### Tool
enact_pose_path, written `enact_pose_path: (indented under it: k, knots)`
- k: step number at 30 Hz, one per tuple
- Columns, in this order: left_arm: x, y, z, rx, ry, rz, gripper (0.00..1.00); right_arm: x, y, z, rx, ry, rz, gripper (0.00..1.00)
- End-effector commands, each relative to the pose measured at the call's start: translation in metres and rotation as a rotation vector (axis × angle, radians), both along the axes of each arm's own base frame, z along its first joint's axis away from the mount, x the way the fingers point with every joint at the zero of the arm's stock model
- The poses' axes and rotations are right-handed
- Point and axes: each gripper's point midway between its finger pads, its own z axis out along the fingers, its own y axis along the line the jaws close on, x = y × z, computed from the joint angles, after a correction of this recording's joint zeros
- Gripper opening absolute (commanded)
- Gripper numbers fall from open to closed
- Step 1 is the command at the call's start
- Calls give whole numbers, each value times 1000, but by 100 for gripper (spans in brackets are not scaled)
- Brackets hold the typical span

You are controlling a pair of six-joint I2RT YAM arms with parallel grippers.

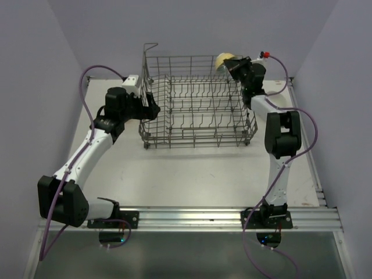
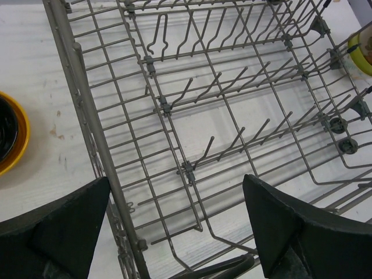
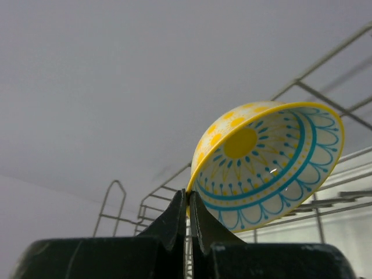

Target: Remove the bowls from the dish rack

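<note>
The dish rack (image 1: 197,102), a grey wire basket with upright tines, stands mid-table. My right gripper (image 1: 232,65) hangs over its far right corner, shut on the rim of a yellow bowl (image 1: 224,60) with a blue pattern. In the right wrist view the fingers (image 3: 187,200) pinch the lower left rim of that bowl (image 3: 273,163), which is tilted on its side above the rack wires (image 3: 334,105). My left gripper (image 1: 152,109) is at the rack's left wall, open (image 2: 176,186) and holding nothing. The wall's top rail (image 2: 87,116) passes between its fingers.
An orange bowl (image 2: 11,139) with a dark inside sits on the white table just outside the rack's left wall. Another bowl (image 2: 363,52) shows past the rack's right side. A metal rail (image 1: 203,218) runs along the near edge, and purple walls close in both sides.
</note>
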Motion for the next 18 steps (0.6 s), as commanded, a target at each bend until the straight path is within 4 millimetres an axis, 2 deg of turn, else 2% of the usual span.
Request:
enact_pose_path:
  k: [1, 6, 10, 13, 14, 16, 17, 18]
  knots:
    - [0, -6, 2, 5, -10, -37, 100, -40, 35, 114, 56, -237, 148, 0]
    - [1, -5, 3, 11, -18, -36, 100, -58, 37, 121, 81, -251, 177, 0]
    - [-2, -2, 17, 25, -71, -35, 100, -71, 41, 126, 57, -230, 217, 0]
    - [-1, 9, 26, 56, -105, 13, 100, -84, 45, 132, 47, -221, 253, 0]
    - [-1, 12, 28, 70, -113, 25, 100, -88, 47, 127, 44, -204, 271, 0]
    - [-2, 22, 40, 91, -149, 69, 100, -97, 48, 132, 53, -200, 286, 0]
    - [-1, 27, 46, 103, -168, 88, 100, -101, 48, 123, 56, -177, 291, 0]
    - [-1, 30, 53, 111, -193, 104, 100, -106, 49, 123, 59, -176, 298, 0]
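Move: The patterned bowl is already pinched by its rim in the right hand, and the open left gripper waits to receive it about 25 cm back and 29 cm left of the right hand, roughly level. The rack's middle lies some 17 cm back, 10 cm left and 18 cm below the right hand. From the left hand, the held bowl is about 27 cm ahead and 25 cm right, level; the orange-and-black bowl stack sits 22 cm left, 4 cm ahead and 20 cm down. The right hand keeps its pinch on the bowl's rim and carries it up about 7 cm and left 5 cm, then mostly back, about 8 cm in all, over the empty rack towards the left gripper, turning some 15 degrees counter-clockwise. The left hand holds nothing and stays wide open beside the rack's left wall, starting to rise by a centimetre or two only at the end. ##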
